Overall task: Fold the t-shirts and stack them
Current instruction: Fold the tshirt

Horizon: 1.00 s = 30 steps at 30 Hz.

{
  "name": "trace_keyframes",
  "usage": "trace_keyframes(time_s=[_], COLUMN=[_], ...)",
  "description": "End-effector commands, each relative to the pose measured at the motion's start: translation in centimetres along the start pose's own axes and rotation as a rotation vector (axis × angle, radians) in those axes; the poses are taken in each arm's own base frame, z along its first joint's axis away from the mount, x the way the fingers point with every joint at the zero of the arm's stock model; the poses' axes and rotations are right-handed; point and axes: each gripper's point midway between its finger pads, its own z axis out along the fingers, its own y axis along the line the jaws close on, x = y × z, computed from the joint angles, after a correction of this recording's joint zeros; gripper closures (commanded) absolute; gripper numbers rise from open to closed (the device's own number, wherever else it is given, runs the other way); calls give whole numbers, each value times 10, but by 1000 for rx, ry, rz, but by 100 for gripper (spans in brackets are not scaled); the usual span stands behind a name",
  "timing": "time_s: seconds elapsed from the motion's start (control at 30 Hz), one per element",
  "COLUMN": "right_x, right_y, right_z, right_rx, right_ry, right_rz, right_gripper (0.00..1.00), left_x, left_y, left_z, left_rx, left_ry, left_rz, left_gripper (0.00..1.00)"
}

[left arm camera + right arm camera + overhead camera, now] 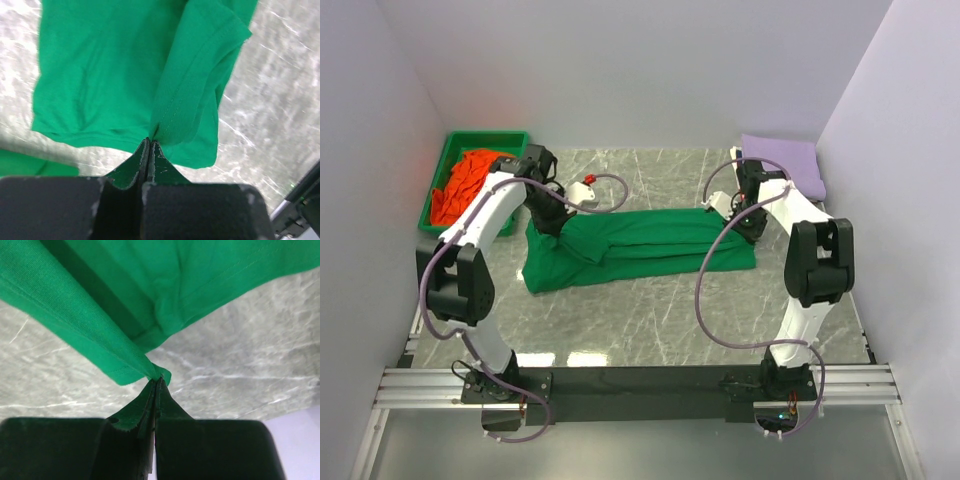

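Note:
A bright green t-shirt point(640, 245) lies stretched sideways across the marble table between both arms. My left gripper point(548, 222) is shut on its left end; in the left wrist view the fingertips point(150, 145) pinch a raised fold of the green t-shirt point(100, 75). My right gripper point(745, 225) is shut on the right end, where the fingertips point(159, 380) clamp a hem corner of the green t-shirt point(200, 280) lifted off the table. An orange t-shirt point(470, 180) is heaped in the tray. A folded lavender t-shirt point(783, 162) rests at the back right.
A green plastic tray point(448, 155) stands at the back left against the wall. White walls close in the table on three sides. A black rail point(640, 380) with both arm bases runs along the near edge. Cables loop from each arm.

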Motion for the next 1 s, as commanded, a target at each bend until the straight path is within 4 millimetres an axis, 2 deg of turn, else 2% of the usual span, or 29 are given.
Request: trace_keyframes(time_s=[0.0,0.17,0.4,0.67,0.7,0.73,0.83,0.97], right_x=[-3,-9,-17,-23,-25,-26,-25,-35], right_y=[-17,-25,-40,-46,-46,-47,-55,-74], right_z=[-3,9,12,18,19,20,19,0], right_rx=[17,6,23,22,26,30,64,122], right_ry=[5,13,13,23,22,19,31,-16], right_rz=[-6,-6,-4,-7,-10,-7,20,102], right_gripper=[100,100,100,99,95,86,67,64], left_x=[-13,-9,-6,-5,-5,-5,-6,-2], left_y=[19,30,40,49,50,52,57,65], left_z=[-7,1,5,12,12,14,19,30], left_rx=[-33,-25,-28,-37,-41,-43,-40,-45], left_ry=[-45,-31,-26,-20,-20,-21,-22,-17], left_rz=[23,1,-16,-30,-32,-35,-44,-78], left_gripper=[99,99,99,99,99,99,99,99])
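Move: Both grippers hold the green t-shirt's raised near edge. From the left one, the far-left corner of the shirt strip lies about 9 cm ahead, 4 cm left and 10 below; the near-left corner some 12 cm back and 5 left; the tray of orange shirts roughly 20 cm ahead and 18 left. From the right one, the far-right corner is about 9 cm ahead, 3 left and 5 below, the purple-topped stack some 24 ahead and 7 right. Bring both grippers forward together about 5 cm, carrying the pinched edge over the shirt towards its far side, sinking the left some 3 cm and the right about 2 cm as they go. Keep the left fingers shut on the cloth; near the end of the reach, open the right ones about a third to let go of their corner low over the strip. ##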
